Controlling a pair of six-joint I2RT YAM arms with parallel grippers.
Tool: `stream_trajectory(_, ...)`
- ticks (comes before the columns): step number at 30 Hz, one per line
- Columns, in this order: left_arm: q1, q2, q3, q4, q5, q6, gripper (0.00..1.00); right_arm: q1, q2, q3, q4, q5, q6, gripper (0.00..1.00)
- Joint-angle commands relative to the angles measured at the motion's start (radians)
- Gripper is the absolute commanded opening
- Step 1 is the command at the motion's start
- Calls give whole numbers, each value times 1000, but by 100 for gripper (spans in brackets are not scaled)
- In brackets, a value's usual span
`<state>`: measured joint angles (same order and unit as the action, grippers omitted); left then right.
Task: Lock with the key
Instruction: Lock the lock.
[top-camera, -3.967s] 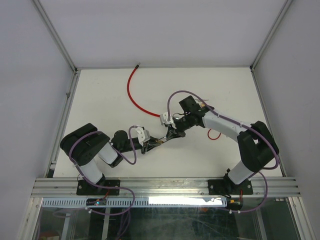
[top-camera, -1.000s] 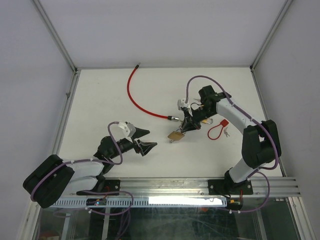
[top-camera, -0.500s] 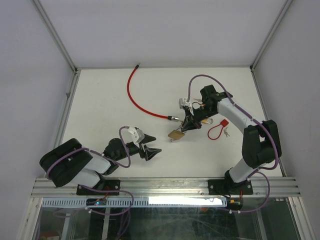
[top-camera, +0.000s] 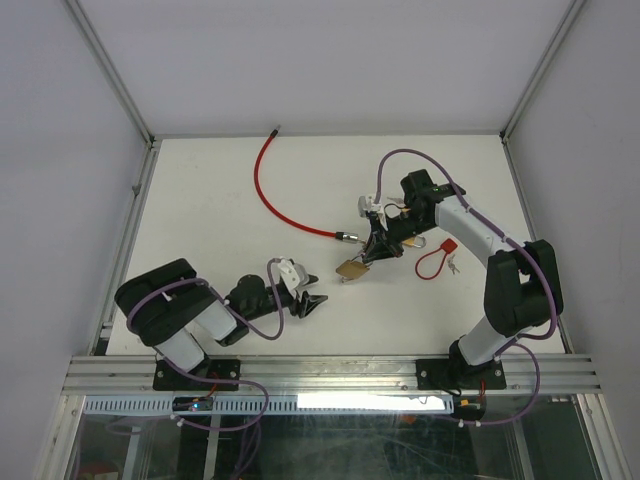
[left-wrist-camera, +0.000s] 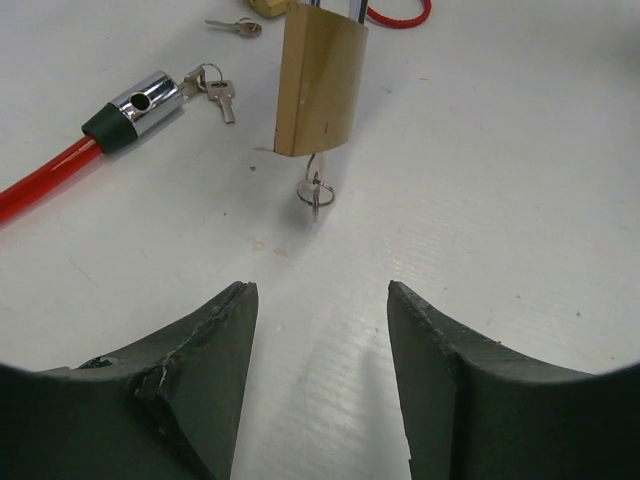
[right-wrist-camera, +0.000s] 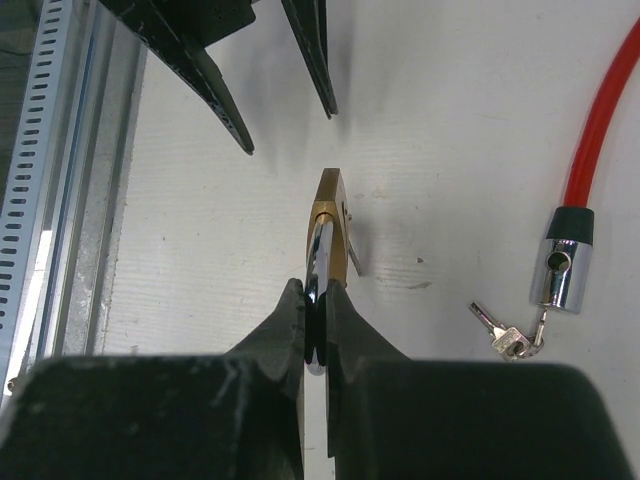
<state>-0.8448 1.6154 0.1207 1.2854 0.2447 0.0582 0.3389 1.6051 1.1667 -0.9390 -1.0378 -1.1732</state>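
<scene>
A brass padlock (top-camera: 350, 270) hangs above the table, and my right gripper (top-camera: 372, 250) is shut on its chrome shackle (right-wrist-camera: 318, 262). In the left wrist view the padlock (left-wrist-camera: 320, 85) is upright, with a small key (left-wrist-camera: 315, 190) on a ring sticking out of its underside. That key (right-wrist-camera: 352, 255) also shows beside the lock body (right-wrist-camera: 330, 225) in the right wrist view. My left gripper (top-camera: 310, 303) is low over the table, short of the padlock and pointing at it. Its jaws (left-wrist-camera: 320, 292) stand apart with only bare table between them.
A red cable (top-camera: 265, 190) curves across the back of the table. Its chrome end (left-wrist-camera: 140, 105) lies behind the padlock, with a key pair (left-wrist-camera: 215, 90) beside it. A small red loop (top-camera: 432, 262) with keys lies to the right. A metal rail (right-wrist-camera: 60, 200) runs along the near edge.
My left arm has folded in and its gripper has slid right, closer to the padlock, with its jaws narrowing. The right gripper still holds the padlock in the same place.
</scene>
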Motion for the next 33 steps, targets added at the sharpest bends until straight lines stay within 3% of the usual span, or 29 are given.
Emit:
stream_trajectory(1, -8, 36, 76, 64, -40, 42, 55, -6, -67, 17, 22, -125, -8, 0)
stream_trajectory(9, -9, 157, 189, 94, 41, 51, 54, -6, -46, 22, 3, -135, -23, 0)
stream_trajectory(13, -8, 194, 206, 122, 46, 43, 44, -6, -42, 22, 1, -138, -24, 0)
stream_trajectory(25, -8, 272, 262, 177, 73, -6, 43, -6, -37, 25, -8, -143, -28, 0)
stream_trajectory(29, -9, 283, 270, 179, 81, -7, 31, -6, -36, 25, -12, -144, -31, 0)
stream_trajectory(33, -9, 287, 266, 181, 98, 4, 8, -6, -35, 27, -14, -145, -33, 0)
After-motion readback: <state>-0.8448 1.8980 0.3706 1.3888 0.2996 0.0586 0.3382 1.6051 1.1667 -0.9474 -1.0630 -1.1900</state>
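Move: The key in the padlock's underside lies about 5 cm ahead of the left hand and 6 cm to its right, level with it; the padlock body is about 6 cm ahead, 10 cm right and 2 cm higher. On the table some 6 cm lower, the red cable's metal end is roughly 13 cm ahead and 8 cm right, its keys 11 cm ahead and 12 cm right. From the right hand, the key is about 2 cm back, 8 cm left and 5 cm below. The left hand, its fingers half open and pointing right and a little forward, goes about 6 cm to the right and 4 cm forward to the key under the padlock, rising barely a centimetre on the way and settling back level, the wrist hardly turning. It covers most of the way quickly, then eases in slowly as the fingers narrow and close about the key's head until they seem to pinch it, while the right hand stays put and keeps its grip on the shackle, holding the padlock out with its underside towards the left hand. ##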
